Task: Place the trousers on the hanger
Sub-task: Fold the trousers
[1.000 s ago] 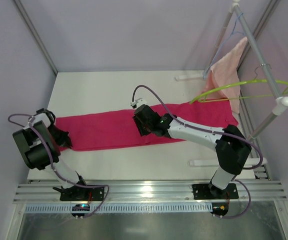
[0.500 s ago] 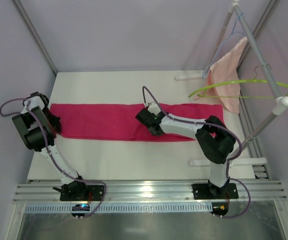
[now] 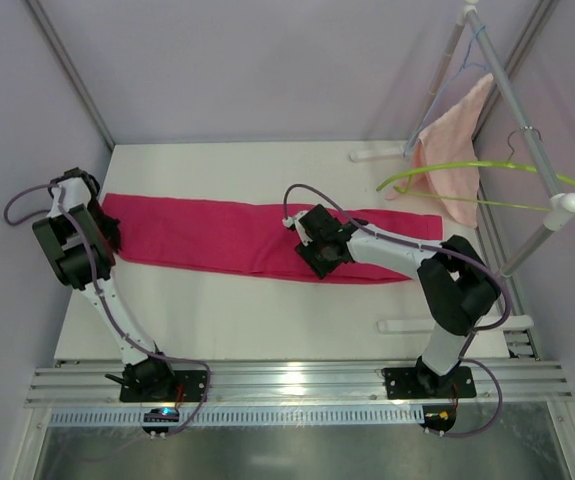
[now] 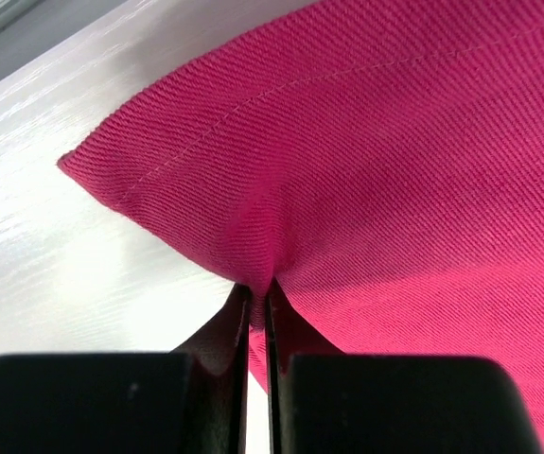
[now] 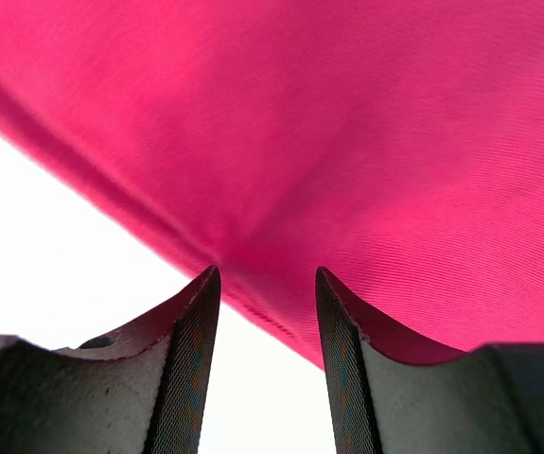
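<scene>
The magenta trousers (image 3: 207,235) lie stretched in a long band across the white table (image 3: 237,320). My left gripper (image 3: 105,228) holds their left end; in the left wrist view it (image 4: 257,298) is shut on a fold of the trousers (image 4: 394,170) near a stitched corner. My right gripper (image 3: 312,258) sits at the band's near edge, right of the middle. In the right wrist view it (image 5: 267,284) stands open, the trousers' edge (image 5: 347,123) just past its fingertips (image 5: 196,322), white table showing in the gap. The lime-green hanger (image 3: 487,185) hangs from the rack at the right.
A sloping metal rack pole (image 3: 527,140) runs along the right side, with a salmon-pink towel (image 3: 447,150) and a light-blue wire hanger (image 3: 467,60) on it. The rack's white feet (image 3: 407,325) rest on the table. Pale walls enclose the left, back and right.
My left gripper pulled the trousers' left end back and to the left, drawing the cloth out flat. My right gripper opened off the cloth and shifted right.
</scene>
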You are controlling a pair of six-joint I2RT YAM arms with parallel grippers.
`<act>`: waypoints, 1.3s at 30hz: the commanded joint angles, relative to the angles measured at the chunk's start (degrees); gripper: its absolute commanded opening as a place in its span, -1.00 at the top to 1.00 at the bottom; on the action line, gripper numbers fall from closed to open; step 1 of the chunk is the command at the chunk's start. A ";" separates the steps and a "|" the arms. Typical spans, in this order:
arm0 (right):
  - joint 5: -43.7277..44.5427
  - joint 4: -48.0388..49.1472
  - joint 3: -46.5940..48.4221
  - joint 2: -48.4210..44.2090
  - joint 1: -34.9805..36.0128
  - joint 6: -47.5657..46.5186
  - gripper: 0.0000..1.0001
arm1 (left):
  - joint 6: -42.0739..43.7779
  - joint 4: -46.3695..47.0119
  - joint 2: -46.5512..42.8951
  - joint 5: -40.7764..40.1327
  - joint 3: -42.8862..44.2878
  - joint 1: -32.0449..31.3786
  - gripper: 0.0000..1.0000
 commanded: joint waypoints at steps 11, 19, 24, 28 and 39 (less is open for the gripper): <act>4.63 -3.83 0.62 4.07 0.53 -7.94 0.44 | 4.86 11.75 7.19 -4.10 6.39 -0.50 0.99; 10.72 -8.22 -2.28 3.20 0.09 -3.81 0.92 | 6.18 9.64 10.79 -7.52 12.10 -0.50 0.99; 10.81 -11.65 -2.37 4.86 -0.17 -2.14 0.92 | 6.27 9.20 11.23 -8.75 13.25 -0.59 0.99; 11.33 -12.09 -2.72 3.56 -0.17 -1.61 0.93 | 6.79 8.15 11.41 -9.89 13.78 -0.50 1.00; 13.97 -12.36 -1.23 1.26 -3.33 -2.66 0.92 | 6.79 8.94 11.06 -9.90 10.79 -0.77 1.00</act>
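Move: The near edge of the folded trousers lies just under the right hand, about 1 cm back, 2 cm to its right and 2 cm below. Their near right corner is roughly 24 cm right and 1 cm back of that hand, and their far edge some 19 cm ahead. The left hand already holds their left end. From the left hand, the spot it takes this to is about 3 cm ahead, and the right hand's part of the edge some 58 cm right and 8 cm back. Right fingers pinch the trousers' near edge: the half-open hand first eases back nearly 2 cm, then sinks about 2 cm while edging right and shutting. It pauses there, then heads right along the edge another 5 cm, fingers loosening slightly and shutting again, the hand rolling a little. Meanwhile the left hand keeps its pinch and draws the left end forward about 3 cm, then holds. ##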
